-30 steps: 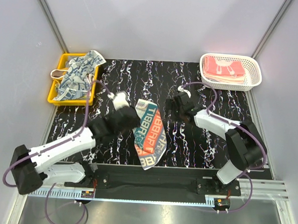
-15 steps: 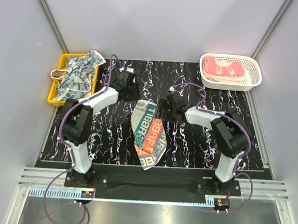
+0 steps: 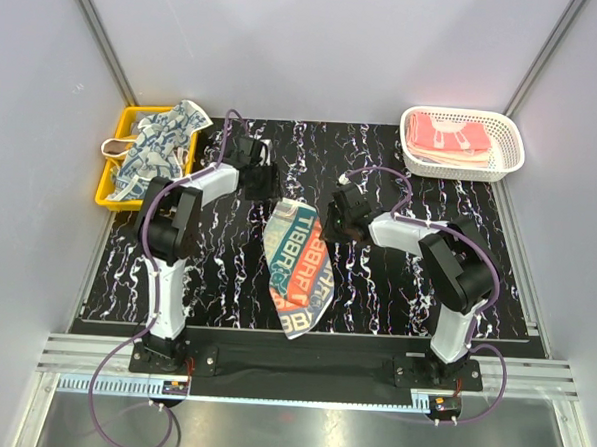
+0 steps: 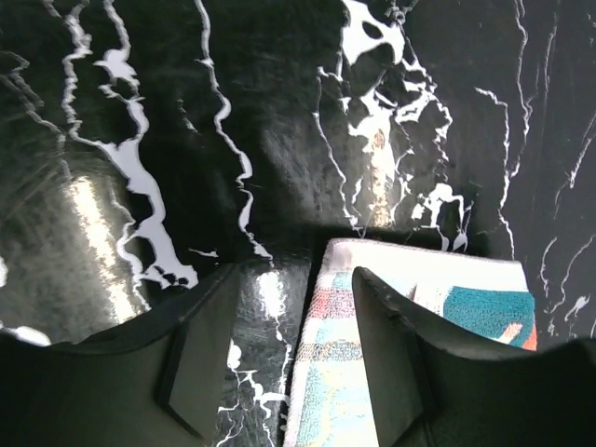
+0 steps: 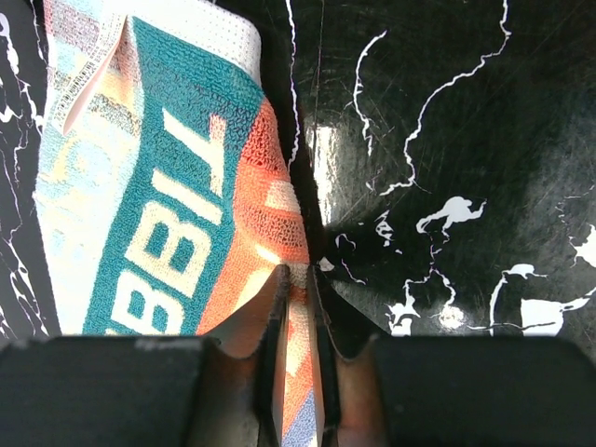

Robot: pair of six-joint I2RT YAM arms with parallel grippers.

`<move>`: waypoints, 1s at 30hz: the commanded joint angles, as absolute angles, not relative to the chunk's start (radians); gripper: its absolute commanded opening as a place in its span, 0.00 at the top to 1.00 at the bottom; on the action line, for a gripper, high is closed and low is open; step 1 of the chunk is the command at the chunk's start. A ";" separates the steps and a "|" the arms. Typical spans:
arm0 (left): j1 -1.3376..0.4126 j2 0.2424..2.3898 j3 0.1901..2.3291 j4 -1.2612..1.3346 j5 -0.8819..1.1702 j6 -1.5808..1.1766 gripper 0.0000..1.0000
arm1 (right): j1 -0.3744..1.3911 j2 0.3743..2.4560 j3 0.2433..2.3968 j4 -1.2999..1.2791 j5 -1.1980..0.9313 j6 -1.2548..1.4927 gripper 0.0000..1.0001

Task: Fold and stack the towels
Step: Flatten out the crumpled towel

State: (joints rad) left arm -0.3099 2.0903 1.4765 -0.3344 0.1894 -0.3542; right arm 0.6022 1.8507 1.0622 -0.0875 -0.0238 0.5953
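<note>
A cream towel with red and teal letter blocks [image 3: 296, 263] lies lengthwise in the middle of the black marbled table. My right gripper [image 3: 332, 221] is at its far right edge, and in the right wrist view that gripper [image 5: 296, 279] is shut on the orange edge of this towel [image 5: 168, 186]. At the towel's far left corner my left gripper [image 3: 262, 179] hangs low and open. In the left wrist view its fingers [image 4: 200, 358] straddle the towel's corner edge [image 4: 326, 372] without pinching it. More towels sit in the tray and the basket.
A yellow tray [image 3: 105, 191] at the far left holds crumpled blue-white patterned towels [image 3: 157, 146]. A white lattice basket [image 3: 509, 159] at the far right holds folded pink towels [image 3: 445, 139]. Grey walls close in the table on three sides.
The left arm has moved farther out and down to the towel's far left corner. The right gripper has slid left and shut on the towel's right edge.
</note>
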 commanded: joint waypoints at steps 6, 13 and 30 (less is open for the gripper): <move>-0.311 2.131 1.471 -0.242 0.394 -0.330 0.41 | 0.612 1.861 1.112 -0.101 -0.008 0.577 0.82; -0.311 2.166 1.488 -0.273 0.368 -0.333 0.46 | 0.612 1.861 1.118 -0.104 -0.008 0.575 0.83; -0.313 2.037 1.462 -0.255 0.396 -0.414 1.00 | 0.612 1.839 1.189 -0.181 0.067 0.525 0.83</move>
State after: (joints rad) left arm -0.3092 2.1254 1.4670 -0.2691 0.3634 -0.3855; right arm 0.6022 1.8603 1.1351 -0.1661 0.0105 0.5587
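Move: The left hand, half open, is just off the crumpled towel's far left corner: the corner is about 3 cm to its right, roughly level fore and aft, and 1 cm below. From that corner the white tag lies some 4 cm farther right and 2 cm nearer. The right hand already pinches the towel's right edge; from it the far left corner is about 9 cm ahead and 10 cm left, and the far right corner some 5 cm ahead and 2 cm left. Rightward, low over the table, the left hand slides about 3 cm onto the towel's far left corner, tipping some 10 degrees with its left side dipping, then stops there and shuts its fingers to pinch the corner's edge, easing slightly down and back. The right hand keeps its pinch on the right edge, nearly still until it begins to creep up and forward by about 1 cm. ##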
